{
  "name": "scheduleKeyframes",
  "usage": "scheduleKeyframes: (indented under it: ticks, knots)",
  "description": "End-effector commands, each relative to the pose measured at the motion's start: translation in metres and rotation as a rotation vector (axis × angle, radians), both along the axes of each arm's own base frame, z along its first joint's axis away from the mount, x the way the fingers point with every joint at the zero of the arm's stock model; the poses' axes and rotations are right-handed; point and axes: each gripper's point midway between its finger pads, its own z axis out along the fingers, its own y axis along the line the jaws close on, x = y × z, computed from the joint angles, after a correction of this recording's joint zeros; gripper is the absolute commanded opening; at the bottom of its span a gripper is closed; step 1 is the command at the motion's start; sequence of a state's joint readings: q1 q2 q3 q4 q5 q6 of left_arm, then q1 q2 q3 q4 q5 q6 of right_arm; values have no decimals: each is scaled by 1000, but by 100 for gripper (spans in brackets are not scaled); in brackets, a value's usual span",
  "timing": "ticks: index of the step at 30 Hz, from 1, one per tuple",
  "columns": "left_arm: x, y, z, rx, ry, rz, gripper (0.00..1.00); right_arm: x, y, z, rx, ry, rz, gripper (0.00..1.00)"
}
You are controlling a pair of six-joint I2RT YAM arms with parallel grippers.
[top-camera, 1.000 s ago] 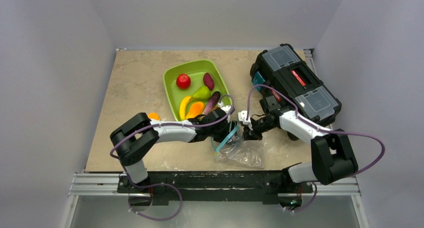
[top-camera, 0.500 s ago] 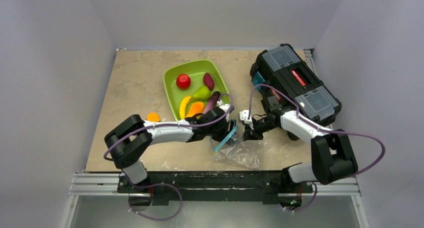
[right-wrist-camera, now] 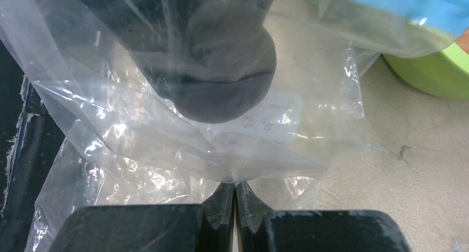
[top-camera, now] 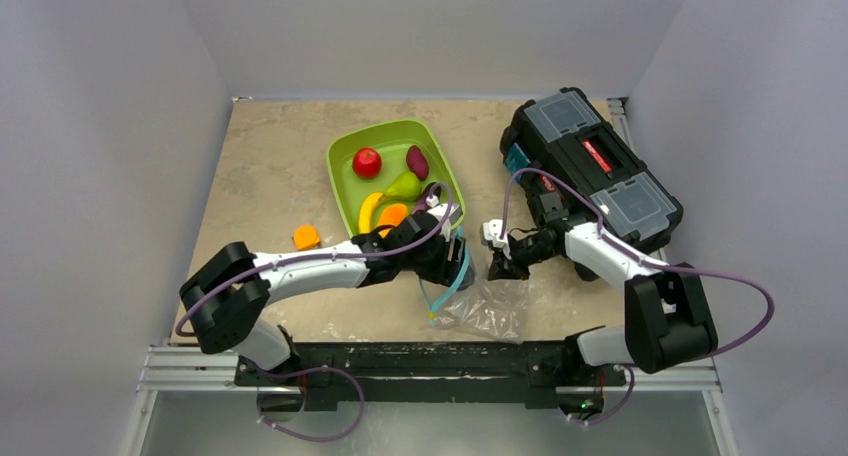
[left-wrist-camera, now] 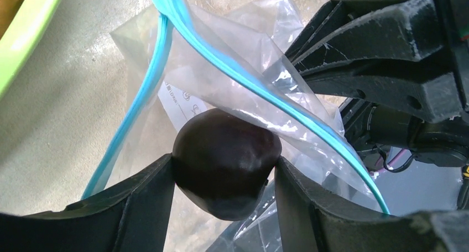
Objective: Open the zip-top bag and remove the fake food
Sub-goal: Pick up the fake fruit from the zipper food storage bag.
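Note:
The zip-top bag (top-camera: 487,309) lies crumpled near the front edge, its blue zip strip (left-wrist-camera: 221,64) standing open. My left gripper (left-wrist-camera: 224,169) is at the bag's mouth, shut on a dark glossy piece of fake food (left-wrist-camera: 225,152), just under the upper zip strip. My right gripper (right-wrist-camera: 235,188) is shut on a fold of the bag's clear plastic (right-wrist-camera: 166,141). Seen through the plastic there is the dark piece (right-wrist-camera: 221,69). In the green tray (top-camera: 345,148) lie a red apple (top-camera: 367,162), a maroon piece (top-camera: 417,162), a green pear (top-camera: 402,186), a yellow banana (top-camera: 368,213) and an orange piece (top-camera: 392,215).
A black toolbox (top-camera: 590,166) stands at the right, close behind the right arm. A small orange block (top-camera: 306,237) sits left of the tray, beside the left forearm. The tray's near corner is close to the left gripper (top-camera: 455,259).
The left arm's elbow has swung left and toward the near edge. Its gripper stays at the bag mouth with the dark piece. The right gripper keeps its hold on the plastic.

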State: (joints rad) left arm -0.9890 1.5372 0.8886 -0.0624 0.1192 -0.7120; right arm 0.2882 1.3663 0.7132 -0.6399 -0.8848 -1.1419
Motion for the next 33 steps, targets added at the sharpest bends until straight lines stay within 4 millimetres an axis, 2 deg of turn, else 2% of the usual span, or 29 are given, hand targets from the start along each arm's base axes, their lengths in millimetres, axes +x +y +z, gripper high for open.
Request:
scheduleKeyframes:
  ticks: [1,16,22,33]
  knots:
    - [-1,1,20,-40,-50,-20,12,-4,2,7,35,-14,16,0]
    - [-3,19,49,-44,-116,-24,11,-2,-5,11,48,-40,11,0]
    - [-3,29,54,-30,-124,-29,10,-3,-6,14,59,-43,19,0]
    - [13,67,74,-29,-146,17,10,-2,-9,16,69,-47,9,0]
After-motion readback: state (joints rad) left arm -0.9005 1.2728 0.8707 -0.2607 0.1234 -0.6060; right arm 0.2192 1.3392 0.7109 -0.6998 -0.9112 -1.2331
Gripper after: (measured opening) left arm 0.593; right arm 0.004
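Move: The left hand still grips the dark purple fruit at the bag's open mouth; the green bin it goes to has its middle roughly 21 cm ahead and 14 cm to the left, some 6 cm lower. The potato in its near corner is about 14 cm ahead and 5 cm left; the bag's middle about 4 cm back and 5 cm right, both some 6 cm below. From the right hand the bin is about 21 cm ahead and 21 cm left, 3 cm lower. Keeping its grip, the left hand lifts the fruit about 5 cm, then swings 5 cm left towards the bin. ##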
